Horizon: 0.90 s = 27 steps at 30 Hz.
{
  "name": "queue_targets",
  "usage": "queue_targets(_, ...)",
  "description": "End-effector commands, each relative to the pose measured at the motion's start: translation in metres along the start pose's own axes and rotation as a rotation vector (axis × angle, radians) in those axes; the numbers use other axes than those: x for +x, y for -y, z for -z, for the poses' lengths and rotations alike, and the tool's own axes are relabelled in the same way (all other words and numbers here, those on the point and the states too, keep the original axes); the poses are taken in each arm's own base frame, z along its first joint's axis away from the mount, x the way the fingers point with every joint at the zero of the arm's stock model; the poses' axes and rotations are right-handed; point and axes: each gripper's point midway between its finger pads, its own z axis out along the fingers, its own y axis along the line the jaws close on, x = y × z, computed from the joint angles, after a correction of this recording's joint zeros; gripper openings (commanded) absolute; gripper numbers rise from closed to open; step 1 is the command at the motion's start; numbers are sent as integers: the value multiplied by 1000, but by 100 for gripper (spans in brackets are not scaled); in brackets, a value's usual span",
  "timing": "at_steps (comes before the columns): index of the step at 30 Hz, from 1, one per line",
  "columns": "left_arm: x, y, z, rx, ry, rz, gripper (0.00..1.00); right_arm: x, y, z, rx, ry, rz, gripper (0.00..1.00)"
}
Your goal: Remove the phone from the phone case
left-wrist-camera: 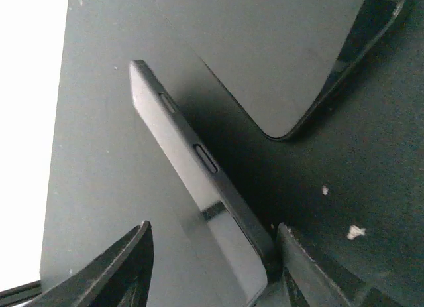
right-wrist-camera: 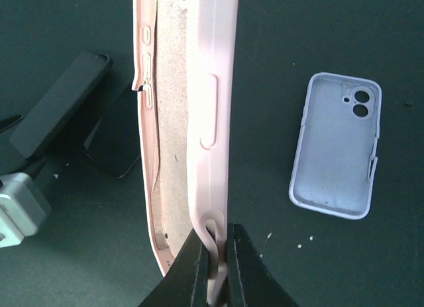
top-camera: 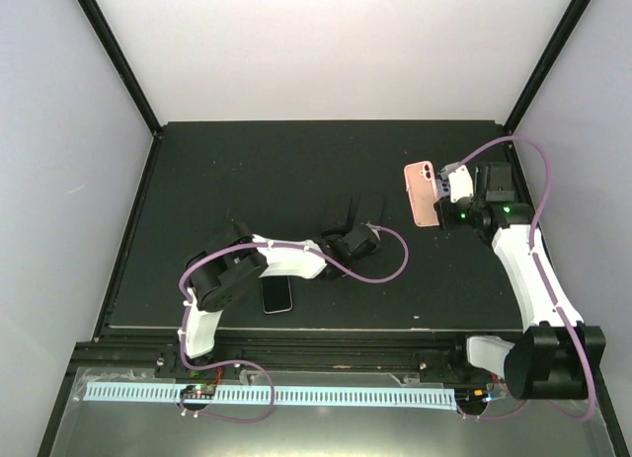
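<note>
The pink phone case (right-wrist-camera: 199, 88) hangs upright and empty, its beige lining showing. My right gripper (right-wrist-camera: 216, 231) is shut on its long side rim. From above, the case (top-camera: 423, 192) is held over the table's right side at the right gripper (top-camera: 446, 195). A dark phone (left-wrist-camera: 185, 154) stands tilted on its edge between the fingers of my left gripper (left-wrist-camera: 213, 226). It leans against the right finger (left-wrist-camera: 298, 260) with a wide gap to the left one. From above, that phone (top-camera: 339, 216) is at mid-table, just beyond the left gripper (top-camera: 348, 234), which is open.
A second dark phone (left-wrist-camera: 291, 61) lies flat just past the tilted one. Another phone (top-camera: 277, 294) lies beside the left arm's elbow. An empty lavender case (right-wrist-camera: 338, 144) lies face up on the black mat (top-camera: 247, 171). Black frame posts stand at the back corners.
</note>
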Motion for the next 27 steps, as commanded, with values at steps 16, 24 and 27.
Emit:
queue_targets(16,1,-24,118,400,176,652,72,0,33,-70,-111,-474,-38,1)
queue_targets(24,26,-17,170,594,301,884,72,15,46,-114,-197,-601,-223,1)
queue_targets(27,43,-20,170,559,299,943,72,18,51,-128,-187,-604,-267,1)
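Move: The phone just out of the pink case sits tilted between the left gripper's parting fingers, its middle about 7 cm ahead and level sideways; the freed phone lies flat 8 cm to its right, and the spare phone some 12 cm back and 16 cm left of the hand. From the right gripper, holding the pink case, the lilac case lies about 11 cm ahead, 3 cm right and 16 cm below, the freed phone 7 cm ahead and 17 cm left. Bring the left gripper clear of the tilted phone: open the fingers further, slip the lower one out from under its near end, then draw back about 13 cm, rising and veering a little left while the hand's left side rolls down some 50 degrees. Meanwhile lower the right gripper and carry it forward, still pinching the pink case, down towards the lilac case, tipping the fingers steeply downward. ##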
